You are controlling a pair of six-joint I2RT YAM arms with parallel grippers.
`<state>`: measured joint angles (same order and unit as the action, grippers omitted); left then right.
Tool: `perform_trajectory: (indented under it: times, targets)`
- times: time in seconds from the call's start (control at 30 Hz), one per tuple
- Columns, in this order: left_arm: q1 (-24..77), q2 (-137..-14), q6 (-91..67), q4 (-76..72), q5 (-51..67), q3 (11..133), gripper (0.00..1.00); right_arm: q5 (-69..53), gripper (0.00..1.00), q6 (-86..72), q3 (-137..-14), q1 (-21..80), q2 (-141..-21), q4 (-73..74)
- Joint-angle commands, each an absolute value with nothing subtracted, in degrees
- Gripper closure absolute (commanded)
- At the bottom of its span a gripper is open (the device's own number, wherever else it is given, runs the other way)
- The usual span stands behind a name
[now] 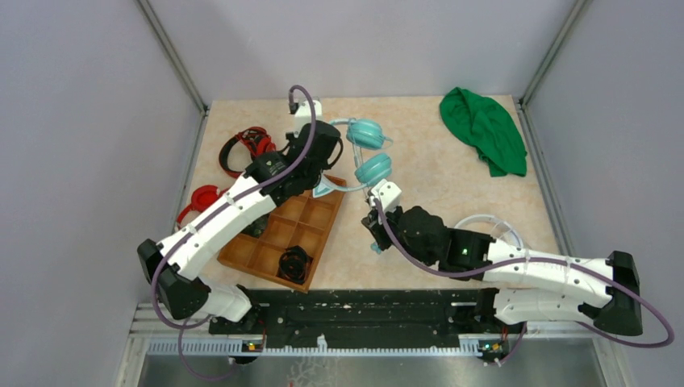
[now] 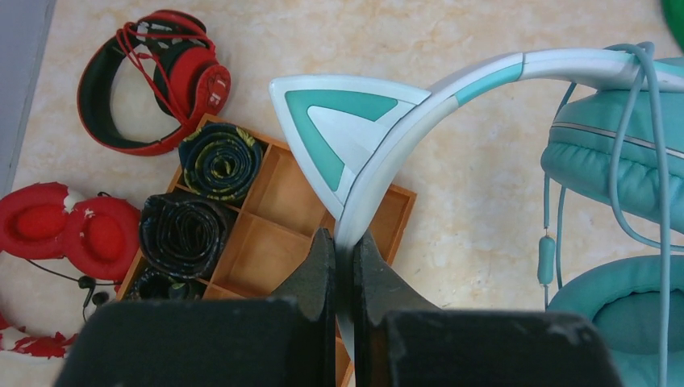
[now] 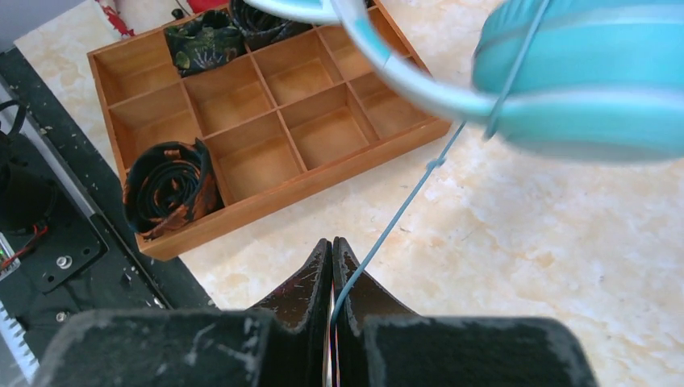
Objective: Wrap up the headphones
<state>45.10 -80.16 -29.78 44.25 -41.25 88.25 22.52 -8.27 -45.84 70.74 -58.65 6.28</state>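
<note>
The teal headphones (image 1: 369, 151) hang lifted over the table's middle, just right of the wooden tray. My left gripper (image 2: 345, 242) is shut on their pale headband (image 2: 379, 169), just below a pointed cat ear (image 2: 339, 129); both ear cups (image 2: 609, 161) sit to the right in that view. In the top view the left gripper (image 1: 325, 184) is above the tray's far corner. My right gripper (image 3: 333, 246) is shut on the thin pale cable (image 3: 403, 214), which runs up to an ear cup (image 3: 581, 89). The right gripper (image 1: 373, 232) is below the cups, near the tray's right side.
A wooden compartment tray (image 1: 319, 222) holds rolled dark ties (image 2: 184, 230). Red headphones (image 1: 246, 145) and a second red pair (image 1: 202, 197) lie left of it. White headphones (image 1: 494, 223) lie under the right arm. A green cloth (image 1: 484, 129) sits at the back right.
</note>
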Motion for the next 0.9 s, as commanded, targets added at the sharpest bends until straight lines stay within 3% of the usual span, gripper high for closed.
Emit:
perform_trajectory:
  times: [0.0,0.53,0.87]
  targets:
    - [44.9,-79.2,-28.8,33.9,-42.2,85.2,1.00,23.0,1.00,-3.6,-52.4,71.3,-57.8,14.7]
    - [45.1,-77.7,-18.4,25.2,-24.9,69.9,1.00,28.0,1.00,19.0,-55.9,71.3,-56.9,19.7]
    - [45.0,-78.3,-16.2,27.7,-13.6,68.8,1.00,29.6,1.00,23.3,-50.8,71.3,-56.4,13.6]
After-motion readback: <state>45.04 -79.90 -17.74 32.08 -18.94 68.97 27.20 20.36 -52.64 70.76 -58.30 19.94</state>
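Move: Some 15 cm back, 11 cm right and 8 cm below the left hand, which already grips the cat-ear headband, is the cable in the right fingers. From that left hand, the tray lies 12 cm back, 8 left, 28 below; the red headphones, 9 ahead, 17 left, also 28 below. From the right hand, the near ear cup is about 12 ahead, 1 right, 8 above; the tray, 4 ahead, 25 left, 20 below. Lowering the headband about 12 cm, the left hand brings the ear cups down towards the right fingers, drifting right and then back as it turns some 25 degrees clockwise and tips down. The right hand keeps the cable pinched, rises slightly, then slides about 4 cm right and a little forward, rolling roughly 30 degrees counter-clockwise as seen along its fingers. ##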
